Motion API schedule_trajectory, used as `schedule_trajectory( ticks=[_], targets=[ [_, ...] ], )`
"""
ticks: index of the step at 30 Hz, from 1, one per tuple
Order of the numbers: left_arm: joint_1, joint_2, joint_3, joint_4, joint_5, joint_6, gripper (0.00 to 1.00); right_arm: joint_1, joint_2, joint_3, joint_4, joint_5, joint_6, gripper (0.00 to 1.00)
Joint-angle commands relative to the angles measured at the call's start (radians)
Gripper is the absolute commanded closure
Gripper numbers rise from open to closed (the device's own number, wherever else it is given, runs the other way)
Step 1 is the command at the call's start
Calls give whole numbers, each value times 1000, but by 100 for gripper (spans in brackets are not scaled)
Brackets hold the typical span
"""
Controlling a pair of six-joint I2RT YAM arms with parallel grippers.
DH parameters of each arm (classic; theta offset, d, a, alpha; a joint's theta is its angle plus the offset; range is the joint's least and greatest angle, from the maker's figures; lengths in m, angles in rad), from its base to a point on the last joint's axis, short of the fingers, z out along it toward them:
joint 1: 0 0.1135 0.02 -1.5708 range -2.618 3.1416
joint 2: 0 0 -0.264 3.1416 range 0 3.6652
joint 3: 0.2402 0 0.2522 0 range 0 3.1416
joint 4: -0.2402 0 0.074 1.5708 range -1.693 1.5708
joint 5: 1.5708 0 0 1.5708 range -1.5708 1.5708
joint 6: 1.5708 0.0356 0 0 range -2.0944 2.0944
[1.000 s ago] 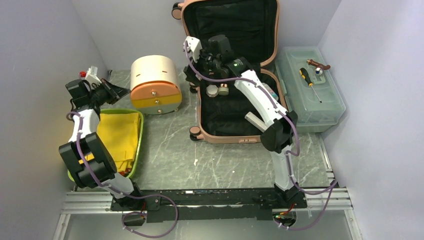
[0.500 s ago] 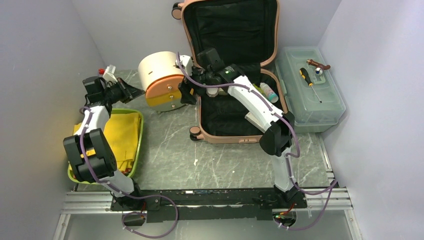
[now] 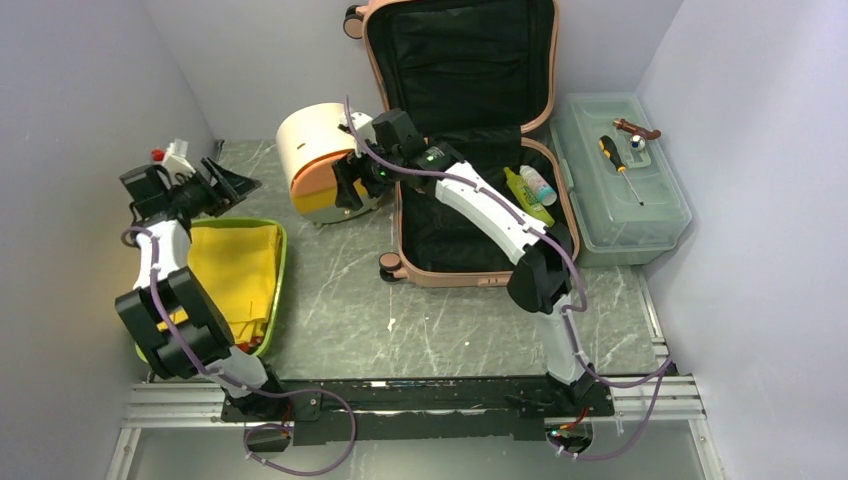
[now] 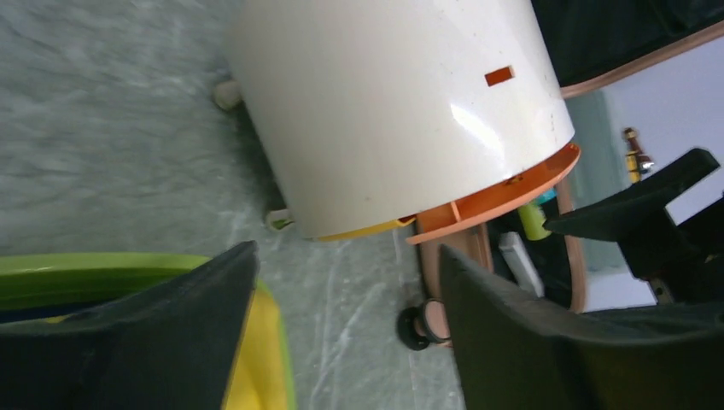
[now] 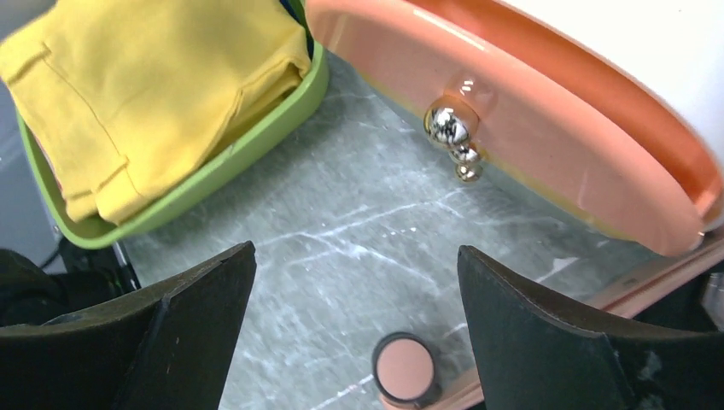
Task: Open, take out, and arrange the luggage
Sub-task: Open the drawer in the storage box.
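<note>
The luggage point(image 3: 460, 279), a salmon-pink suitcase, lies open at the back centre with its lid standing against the wall. A green bottle point(image 3: 525, 197) and a white bottle point(image 3: 540, 185) lie in its black lining. My right gripper point(image 3: 345, 190) reaches left out of the suitcase, open and empty, just in front of the cream half-round box point(image 3: 315, 145). In the right wrist view the right gripper point(image 5: 354, 273) hangs over bare table, near a suitcase wheel point(image 5: 405, 368). My left gripper point(image 3: 232, 185) is open and empty to the left of the box, a gap away. The left wrist view shows the left gripper point(image 4: 346, 282) facing the box point(image 4: 393, 111).
A green tray point(image 3: 280, 260) holding yellow cloth point(image 3: 235, 270) sits at front left. The box's orange drawer front point(image 5: 529, 154) carries metal knobs point(image 5: 448, 124). A translucent toolbox point(image 3: 620, 210) with a screwdriver point(image 3: 618, 165) on its lid stands right of the suitcase. Walls close in on both sides.
My right arm swung left out of the suitcase to the box's front. My left gripper pushed the box towards the suitcase, then drew back and opened. The box now sits turned, closer to the suitcase.
</note>
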Motion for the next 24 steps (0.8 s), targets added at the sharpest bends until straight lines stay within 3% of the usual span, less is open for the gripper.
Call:
schedule_trajectory(
  ticks=[1,3,9,16,24],
  targets=[
    [36,-128,31,-75,-15,145,10,18,51,84,92,37,171,9],
    [43,-167,38,-135,-33,215,1,22,83,123,90,63,190,8],
    [72,-233,16,-231,-43,305,0,22,173,236,93,150,248,8],
    [106,-263,-2,-228,-33,313,0,9,218,298,87,174,312,21],
    [114,-260,-25,-196,-23,300,0,10,218,314,93,158,319,44]
  ],
)
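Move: The orange drawer's round knob lies about 5 cm ahead of the right hand, 3 cm to its left and a centimetre or so lower. The storage box's body is centred some 14 cm ahead and 6 cm left, and the yellow drawer's knob sits about 6 cm straight below the orange one. The suitcase's near wheel is roughly 10 cm back and 7 cm right, far below. From the left hand, the orange knob is about 17 cm to the right and 3 cm ahead. The right fingers come around the orange drawer's knob and partly close, the knob ending between their tips, though a firm touch can't be seen. The hand gets there by going left and forward, about 6 cm in all, dipping slightly before rising again, while turning some 15 degrees clockwise. The left hand opens a bit wider and backs off from the box about 5 cm, rising and drifting left as its left side tips up. ##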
